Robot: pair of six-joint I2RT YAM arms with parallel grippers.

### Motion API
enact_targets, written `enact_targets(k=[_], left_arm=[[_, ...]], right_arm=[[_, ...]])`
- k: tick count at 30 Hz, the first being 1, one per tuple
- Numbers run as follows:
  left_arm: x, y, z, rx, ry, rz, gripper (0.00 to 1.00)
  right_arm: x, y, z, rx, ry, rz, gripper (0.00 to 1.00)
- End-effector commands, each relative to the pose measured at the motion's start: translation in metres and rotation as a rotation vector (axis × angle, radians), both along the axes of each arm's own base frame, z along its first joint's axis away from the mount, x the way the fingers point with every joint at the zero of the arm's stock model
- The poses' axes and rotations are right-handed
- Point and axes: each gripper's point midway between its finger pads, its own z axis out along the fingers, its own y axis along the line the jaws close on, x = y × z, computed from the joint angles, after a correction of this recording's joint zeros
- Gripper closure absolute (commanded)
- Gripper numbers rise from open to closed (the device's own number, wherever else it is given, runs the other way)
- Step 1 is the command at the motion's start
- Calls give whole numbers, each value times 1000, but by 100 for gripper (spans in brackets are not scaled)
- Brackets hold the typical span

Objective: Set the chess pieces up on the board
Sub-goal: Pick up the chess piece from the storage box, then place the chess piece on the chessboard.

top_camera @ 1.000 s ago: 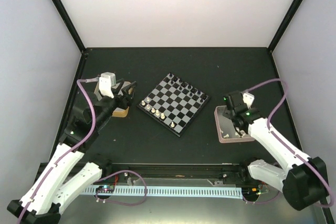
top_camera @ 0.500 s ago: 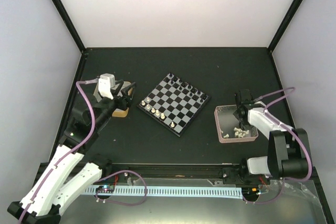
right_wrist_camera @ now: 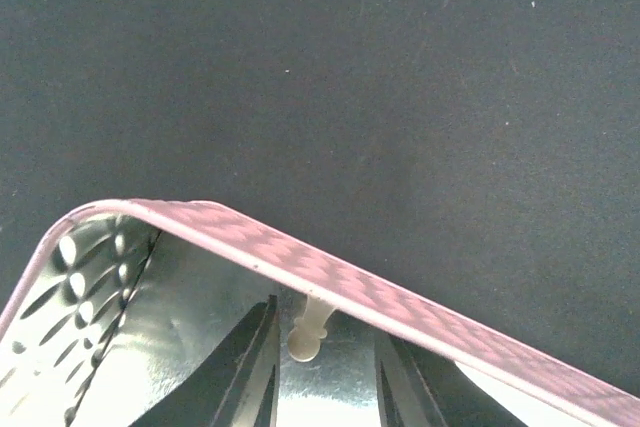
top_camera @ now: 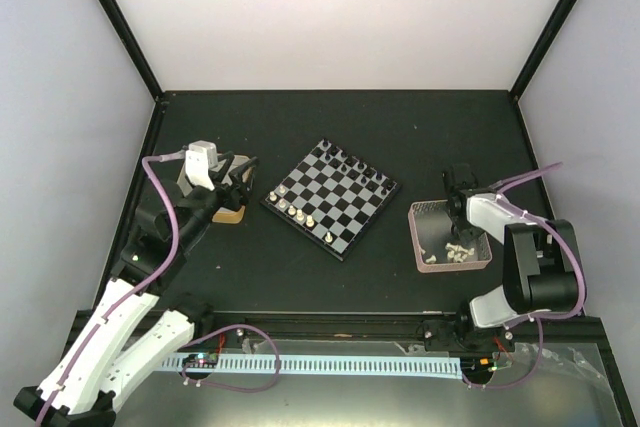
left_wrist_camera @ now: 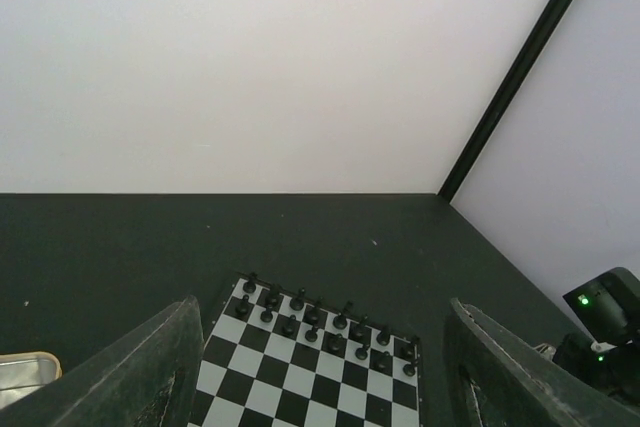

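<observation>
The board [top_camera: 330, 197] lies at the table's middle, turned cornerwise. Black chess pieces [top_camera: 352, 165] fill its far right edge, and a few cream ones [top_camera: 298, 213] stand along its near left edge. More cream pieces [top_camera: 458, 252] lie in the pink tray [top_camera: 418, 237]. My right gripper [top_camera: 456, 191] dips into the tray's far end. In the right wrist view its jaws [right_wrist_camera: 325, 367] stand narrowly open around one cream piece [right_wrist_camera: 310, 332] under the pink rim [right_wrist_camera: 420, 307], with a gap on each side. My left gripper [top_camera: 240, 175] hangs open left of the board, facing the black pieces [left_wrist_camera: 330, 327].
A yellow-rimmed tin [top_camera: 232, 214] sits under my left gripper, its corner showing in the left wrist view [left_wrist_camera: 25, 372]. Black frame posts and pale walls close off the table at the back and sides.
My right arm has folded back and its gripper has moved to the tray's far end, uncovering the cream pieces; its jaws have narrowed around one piece. The left arm has hardly moved.
</observation>
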Motion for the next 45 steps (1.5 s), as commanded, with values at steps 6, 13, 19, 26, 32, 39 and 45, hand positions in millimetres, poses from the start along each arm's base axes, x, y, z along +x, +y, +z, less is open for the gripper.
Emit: enact_targets(k=[6, 13, 19, 26, 32, 39, 45], left_arm=[[0, 3, 6, -2, -31, 12, 32], [0, 4, 7, -3, -32, 15, 32], [1, 4, 5, -6, -27, 15, 32], [3, 2, 1, -11, -17, 13, 32], [8, -2, -9, -5, 28, 5, 32], [16, -13, -27, 9, 118, -32, 32], [22, -19, -39, 25, 173, -45, 32]], right_arm=[[5, -15, 5, -61, -32, -110, 75], [13, -9, 2, -35, -23, -80, 88], [18, 2, 8, 17, -43, -6, 97], [10, 29, 20, 140, -69, 162, 99], [4, 81, 27, 350, -49, 442, 99], [-12, 168, 59, 573, -107, 653, 99], [-13, 228, 77, 636, -116, 784, 99]])
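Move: The chess piece I want leans by the right wall of the storage box, between my right fingertips: about 1 cm ahead, 1 cm to the right and 1 cm below. The pile of white pieces in the box lies some 9 cm back and 5 cm left of my right hand; the chessboard's nearest corner is about 11 cm ahead and 22 cm left. From my left hand the wanted piece is roughly 65 cm right, 4 cm ahead and 33 cm down. I ease my right fingers barely a centimetre farther in by the wall and shut them on the piece, pinching it. Then I lift it about 6 cm and swing it some 19 cm left, out over the box's left rim towards the chessboard, turning counter-clockwise as my slanting fingers come round to point nearly straight down. Late on, my open left hand sinks about 5 cm, tipping down a little. ##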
